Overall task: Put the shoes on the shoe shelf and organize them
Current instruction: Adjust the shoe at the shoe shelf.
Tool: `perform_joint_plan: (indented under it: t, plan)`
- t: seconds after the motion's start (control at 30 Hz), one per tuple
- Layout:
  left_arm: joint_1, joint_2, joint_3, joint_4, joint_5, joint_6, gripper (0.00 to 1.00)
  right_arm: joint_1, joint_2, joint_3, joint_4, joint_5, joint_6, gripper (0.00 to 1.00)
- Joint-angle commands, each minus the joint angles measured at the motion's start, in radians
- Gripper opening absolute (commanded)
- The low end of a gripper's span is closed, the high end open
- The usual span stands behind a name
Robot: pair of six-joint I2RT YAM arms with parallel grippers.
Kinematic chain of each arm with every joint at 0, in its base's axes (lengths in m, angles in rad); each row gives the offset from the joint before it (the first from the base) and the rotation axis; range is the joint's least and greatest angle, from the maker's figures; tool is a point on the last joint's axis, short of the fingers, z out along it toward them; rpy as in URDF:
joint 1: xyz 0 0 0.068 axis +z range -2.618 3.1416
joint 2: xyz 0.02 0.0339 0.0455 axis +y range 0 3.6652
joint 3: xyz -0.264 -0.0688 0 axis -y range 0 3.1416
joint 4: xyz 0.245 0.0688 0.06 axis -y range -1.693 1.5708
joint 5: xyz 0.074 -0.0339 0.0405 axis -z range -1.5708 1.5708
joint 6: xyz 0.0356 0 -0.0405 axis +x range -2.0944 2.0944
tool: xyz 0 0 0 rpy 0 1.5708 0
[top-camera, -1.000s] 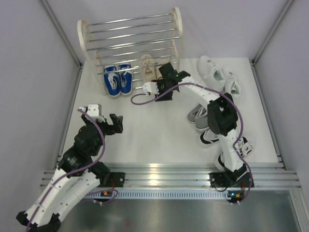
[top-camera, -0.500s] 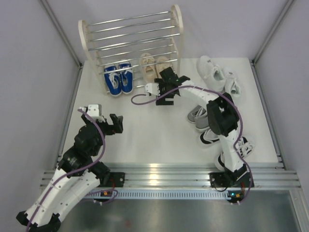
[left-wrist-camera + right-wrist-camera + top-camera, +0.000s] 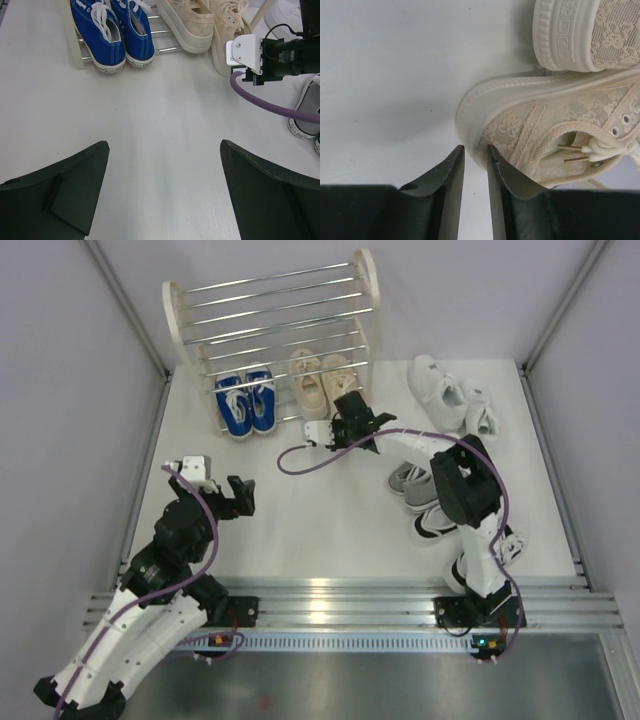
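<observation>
The shoe shelf (image 3: 270, 310) stands at the back. On its lowest rods sit the blue shoes (image 3: 245, 405) and the beige pair (image 3: 305, 380). The right beige shoe (image 3: 545, 125) lies tilted, with its heel toward my right gripper (image 3: 476, 148). That gripper's jaws stand close together with a narrow gap, their tips at the heel; whether they pinch it does not show. My left gripper (image 3: 165, 150) hovers open and empty over the table, well short of the shelf. White shoes (image 3: 440, 390), grey shoes (image 3: 408, 480) and black-and-white shoes (image 3: 432, 523) lie on the table on the right.
The right arm's purple cable (image 3: 300, 462) loops over the table in front of the shelf. Grey walls close in both sides. A metal rail (image 3: 330, 605) runs along the near edge. The upper shelf rods (image 3: 270, 285) carry nothing.
My right gripper has barely moved and is still at the shelf, with the second beige shoe beside the first. Its jaws went wide and have since narrowed. The left arm has not moved.
</observation>
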Motion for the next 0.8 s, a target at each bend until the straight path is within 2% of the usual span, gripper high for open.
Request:
perform_joint_plan:
  t: [0.0, 0.03, 0.1, 0.13, 0.4, 0.77]
  plan:
    - [-0.001, -0.004, -0.001, 0.014, -0.003, 0.011, 0.98, 0.012, -0.067, -0.023, 0.046, 0.017, -0.016, 0.24]
    - [-0.001, -0.004, -0.001, 0.016, -0.003, 0.011, 0.98, 0.01, -0.068, -0.021, 0.043, 0.016, -0.016, 0.17]
    - [-0.001, -0.003, -0.001, 0.014, -0.005, 0.011, 0.98, 0.01, -0.076, -0.02, 0.041, 0.008, -0.019, 0.08]
    - [0.001, -0.004, -0.001, 0.016, -0.005, 0.013, 0.98, 0.01, -0.079, -0.018, 0.04, 0.01, -0.021, 0.0]
    - [-0.001, -0.007, -0.001, 0.016, -0.005, 0.013, 0.98, -0.011, -0.147, 0.026, 0.052, -0.018, -0.067, 0.0]
    - [-0.001, -0.009, -0.002, 0.016, -0.012, 0.013, 0.98, -0.04, -0.153, 0.11, 0.06, 0.023, -0.199, 0.0]
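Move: The right hand is low, with its fingertips at the heel of the right-hand beige shoe. That shoe's middle lies some 8 cm ahead and 2 cm to the left, roughly level with the hand. Its beige mate is also about 8 cm ahead but some 10 cm left, and the nearer blue shoe is about 5 cm ahead and 19 cm left. From the left hand, the right-hand beige shoe is about 30 cm ahead, 21 cm right and 17 cm below. Staying almost in place by the heel of the right-hand beige shoe, the right hand shuts its fingers from about a third open to fully closed, with nothing held between them. It then lifts off the heel at a quickening pace, going some 9 cm up and in the later part about 2.5 cm forward, while the fingers tip up a little, by roughly 10 degrees, and stay shut. ##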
